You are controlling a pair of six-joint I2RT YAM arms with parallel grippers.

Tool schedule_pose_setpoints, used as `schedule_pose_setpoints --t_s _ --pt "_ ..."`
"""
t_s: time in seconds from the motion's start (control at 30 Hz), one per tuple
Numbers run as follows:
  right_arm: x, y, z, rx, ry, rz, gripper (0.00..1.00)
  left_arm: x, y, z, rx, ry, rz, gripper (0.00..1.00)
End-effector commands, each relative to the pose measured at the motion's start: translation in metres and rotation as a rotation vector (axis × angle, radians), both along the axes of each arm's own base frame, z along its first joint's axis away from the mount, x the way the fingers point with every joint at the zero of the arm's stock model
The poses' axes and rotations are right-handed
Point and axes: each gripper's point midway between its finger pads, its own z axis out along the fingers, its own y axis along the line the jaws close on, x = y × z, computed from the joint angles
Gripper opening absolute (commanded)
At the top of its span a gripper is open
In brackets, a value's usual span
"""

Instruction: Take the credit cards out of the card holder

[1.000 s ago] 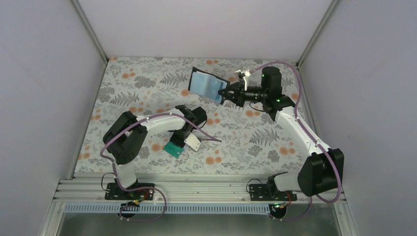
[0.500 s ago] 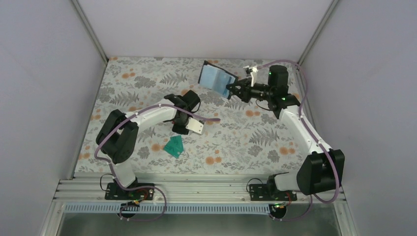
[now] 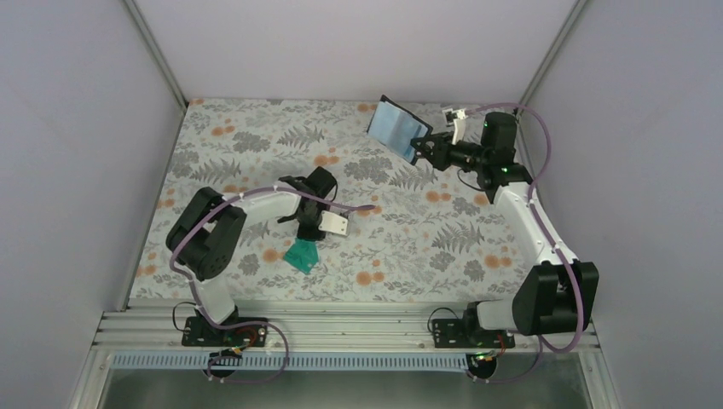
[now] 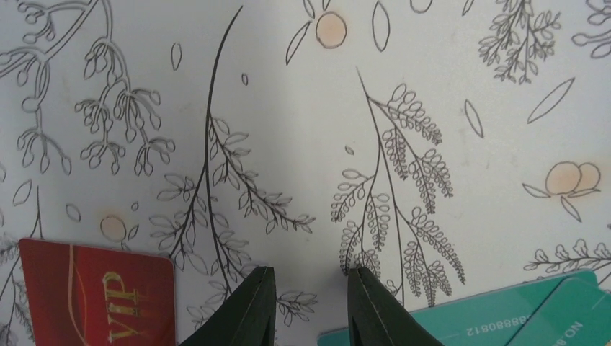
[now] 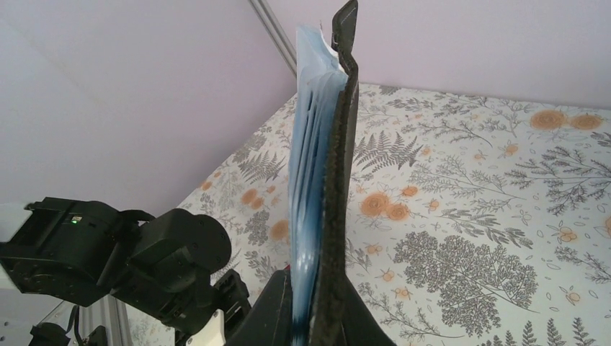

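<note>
My right gripper (image 3: 424, 146) is shut on the lower edge of the card holder (image 3: 397, 127) and holds it above the far right of the table. The right wrist view shows the card holder (image 5: 337, 180) edge-on and upright, its black outer face to the right and its blue inner face to the left, clamped in the right gripper (image 5: 317, 292). My left gripper (image 4: 310, 277) hovers open over bare cloth with nothing between its fingers. A red credit card (image 4: 97, 292) lies to its left. Two overlapping teal credit cards (image 4: 504, 317) lie to its right, also seen as teal credit cards (image 3: 301, 254) from above.
A floral cloth (image 3: 256, 145) covers the table. Pale walls close in the left, back and right sides. An aluminium rail (image 3: 341, 328) with both arm bases runs along the near edge. The left arm (image 3: 256, 209) bends across the near left of the table.
The right arm has carried the card holder to the right and farther back. The left gripper has drawn back off the teal cards, which stay on the cloth.
</note>
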Motion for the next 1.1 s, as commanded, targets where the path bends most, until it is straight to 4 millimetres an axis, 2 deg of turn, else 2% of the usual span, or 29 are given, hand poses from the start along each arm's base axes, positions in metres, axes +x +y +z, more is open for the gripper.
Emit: schedule_pose_setpoints --t_s 0.0,0.1,0.27,0.47,0.53,0.6,0.67,0.77,0.83,0.97,1.03,1.07 --pt "-0.006 -0.002 0.013 0.022 -0.027 0.02 0.04 -0.016 0.045 -0.034 0.096 0.037 0.065 0.27" --pt "-0.006 -0.002 0.016 0.03 -0.035 0.026 0.04 -0.024 0.067 -0.034 0.118 0.066 0.112 0.26" --pt "-0.003 -0.002 0.014 0.033 -0.017 0.04 0.04 -0.04 0.071 -0.03 0.083 0.112 0.165 0.26" --pt "-0.009 0.001 0.016 0.045 -0.021 0.074 0.04 -0.058 0.083 -0.025 0.079 0.135 0.199 0.26" --pt "-0.012 0.004 0.016 0.058 -0.014 0.106 0.04 -0.057 0.082 -0.02 0.065 0.138 0.219 0.26" --pt "-0.014 0.005 0.014 0.066 -0.004 0.119 0.04 -0.046 0.076 -0.009 0.025 0.114 0.244 0.26" --pt "-0.016 0.007 0.014 0.068 0.0 0.129 0.04 -0.03 0.061 0.017 -0.066 0.095 0.266 0.29" --pt "-0.023 0.015 0.015 0.068 0.011 0.176 0.04 0.0 0.037 0.081 -0.248 0.044 0.308 0.36" --pt "-0.03 0.023 0.017 0.069 0.009 0.214 0.04 0.014 0.027 0.131 -0.375 0.015 0.333 0.45" --pt "-0.047 0.047 0.019 0.069 0.0 0.315 0.04 0.033 0.018 0.227 -0.648 -0.055 0.369 0.76" --pt "-0.06 0.061 0.021 0.074 -0.009 0.381 0.04 0.041 0.019 0.26 -0.748 -0.056 0.433 0.93" --pt "-0.066 0.068 0.022 0.071 -0.021 0.408 0.04 0.044 0.021 0.272 -0.79 -0.051 0.468 0.99"
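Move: The two overlapping green credit cards lie just under the left hand's fingertips, their middle about 6 cm back and 2 cm to its left, some 1 cm lower. The red card lies about 8 cm ahead of the hand, neither left nor right, also on the table; the card holder hangs in the right grip some 14 cm ahead, 31 cm right and 28 cm higher. From the right hand, the green cards are roughly 36 cm left, 15 cm back and 29 cm below. Leftward, then also a little back, the left hand sweeps about 6 cm at table height with its fingertips against the green cards, its gap unchanged. It then lifts off fast, some 20 cm up and 8 cm forward, opening wide and tilting its fingers to the right. The right hand keeps its pinch on the card holder and swings it left and back, about 5 cm, turning it counter-clockwise. ##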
